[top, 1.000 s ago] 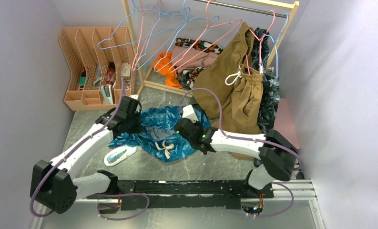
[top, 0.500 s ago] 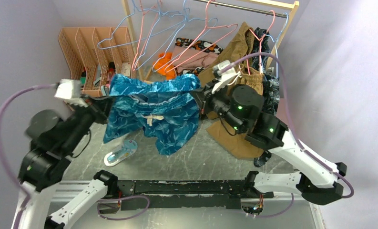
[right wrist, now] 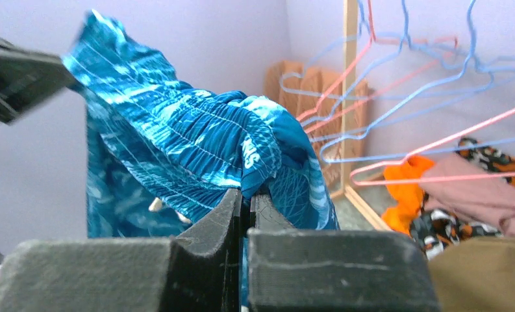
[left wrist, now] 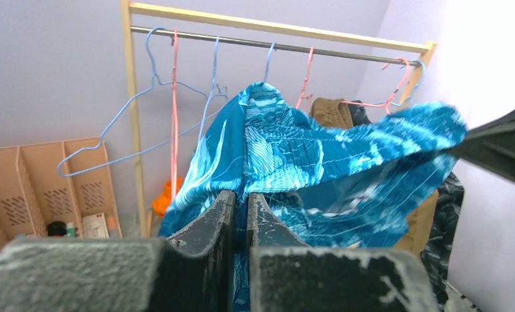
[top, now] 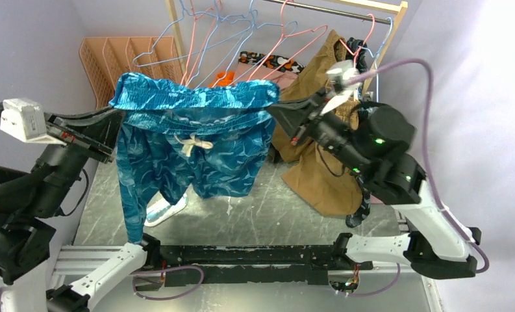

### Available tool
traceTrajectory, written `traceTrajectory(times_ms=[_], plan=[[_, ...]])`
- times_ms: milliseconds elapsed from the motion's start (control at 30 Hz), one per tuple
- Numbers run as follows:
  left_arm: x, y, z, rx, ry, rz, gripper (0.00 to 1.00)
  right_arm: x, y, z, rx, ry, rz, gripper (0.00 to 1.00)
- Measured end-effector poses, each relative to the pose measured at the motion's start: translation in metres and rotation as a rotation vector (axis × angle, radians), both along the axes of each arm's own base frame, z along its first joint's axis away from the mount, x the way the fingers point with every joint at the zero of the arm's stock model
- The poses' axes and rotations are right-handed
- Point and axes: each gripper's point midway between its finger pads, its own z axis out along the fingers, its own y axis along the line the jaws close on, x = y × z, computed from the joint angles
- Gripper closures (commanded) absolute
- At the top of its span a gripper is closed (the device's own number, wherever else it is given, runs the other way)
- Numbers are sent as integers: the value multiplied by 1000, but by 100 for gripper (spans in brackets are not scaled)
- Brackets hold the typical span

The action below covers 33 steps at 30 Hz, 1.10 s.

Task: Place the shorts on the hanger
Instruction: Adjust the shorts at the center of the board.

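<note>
The teal-blue leaf-print shorts (top: 196, 149) hang in the air in front of the rack, with the waistband stretched level between both grippers and the cream drawstring (top: 191, 144) dangling at the front. My left gripper (top: 116, 117) is shut on the waistband's left end. In the left wrist view the left gripper (left wrist: 240, 194) pinches the shorts (left wrist: 319, 156). My right gripper (top: 274, 110) is shut on the right end. In the right wrist view the right gripper (right wrist: 247, 192) holds the shorts (right wrist: 189, 143) the same way. A pink wire hanger (top: 292, 54) hangs empty on the rail just behind the shorts, and the pink hanger (right wrist: 436, 146) also shows in the right wrist view.
The wooden rack's rail (top: 345, 12) carries light-blue hangers (top: 170, 45) and more pink ones. Tan-brown shorts (top: 319, 149) hang at the right, close to my right arm. A peach file organiser (top: 99, 55) stands at the back left. Orange and patterned clothes (top: 267, 62) lie under the rack.
Both arms have lifted the shorts off the table and up toward the rail. The waistband has been pulled wider and level, and both grips have stayed shut.
</note>
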Motion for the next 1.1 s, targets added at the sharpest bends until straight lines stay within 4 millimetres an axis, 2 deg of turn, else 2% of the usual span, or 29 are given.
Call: traceTrajectory(times_ms=[67, 100, 133, 200, 233, 367, 433, 467, 533, 600, 733, 833, 867, 1000, 1033, 1100], plan=[[-6, -2, 3, -11, -29, -21, 93, -11, -12, 25, 71, -44, 17, 100], [-7, -3, -3, -12, -24, -31, 93, -14, -16, 25, 83, -48, 18, 100], [-5, -5, -13, -13, -11, -38, 93, -15, -19, 20, 82, -44, 16, 100], [4, -10, -47, 0, 55, -45, 93, -12, -20, -2, 61, -17, -1, 100], [10, -14, -66, 7, 96, -46, 93, -8, -18, -21, 38, 11, -19, 100], [48, -30, -182, 59, 368, -27, 93, 14, -11, -128, -125, 169, -124, 100], [59, -34, -243, 78, 515, -4, 93, 22, -12, -193, -226, 260, -185, 100], [62, -34, -268, 86, 574, 9, 93, 24, -14, -219, -264, 297, -209, 100], [64, -33, -316, 98, 687, 37, 93, 26, -20, -261, -325, 357, -255, 100], [64, -32, -349, 102, 762, 64, 93, 28, -24, -296, -368, 411, -298, 100], [70, -32, -397, 102, 884, 112, 93, 39, -27, -348, -417, 502, -375, 100], [77, -34, -421, 115, 977, 142, 92, 44, -30, -379, -453, 559, -422, 100], [78, -35, -430, 120, 1019, 153, 87, 45, -30, -391, -473, 580, -433, 100], [78, -37, -456, 148, 1123, 174, 48, 40, -32, -416, -515, 635, -437, 59], [78, -37, -458, 146, 1132, 177, 42, 38, -32, -417, -518, 642, -426, 54], [78, -37, -457, 138, 1129, 178, 37, 35, -29, -413, -502, 644, -402, 47]])
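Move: Both hands hold the blue shorts up by the waistband; the middle of the grey board, where they are to lie, is about 48 cm below the left hand, 5 cm ahead and 16 cm to its right. From the left hand the white insole lies some 2 cm back, 4 cm left and 48 cm down. The right hand has the board's middle some 45 cm below it, 2 cm ahead and 8 cm left, and the brown trousers roughly 12 cm ahead, 20 cm right and 35 cm lower. Still pinching the two ends of the waistband, both hands swing the shorts quickly down to the board, the left dropping some 45 cm while reaching about 8 cm forward, the right rising a touch first and then sinking just over 40 cm net with only a little forward travel. Both wrists tip so the fingers point steeply down at the board, and at the bottom the two grippers open about halfway, letting go of the waistband and staying right over the cloth. ##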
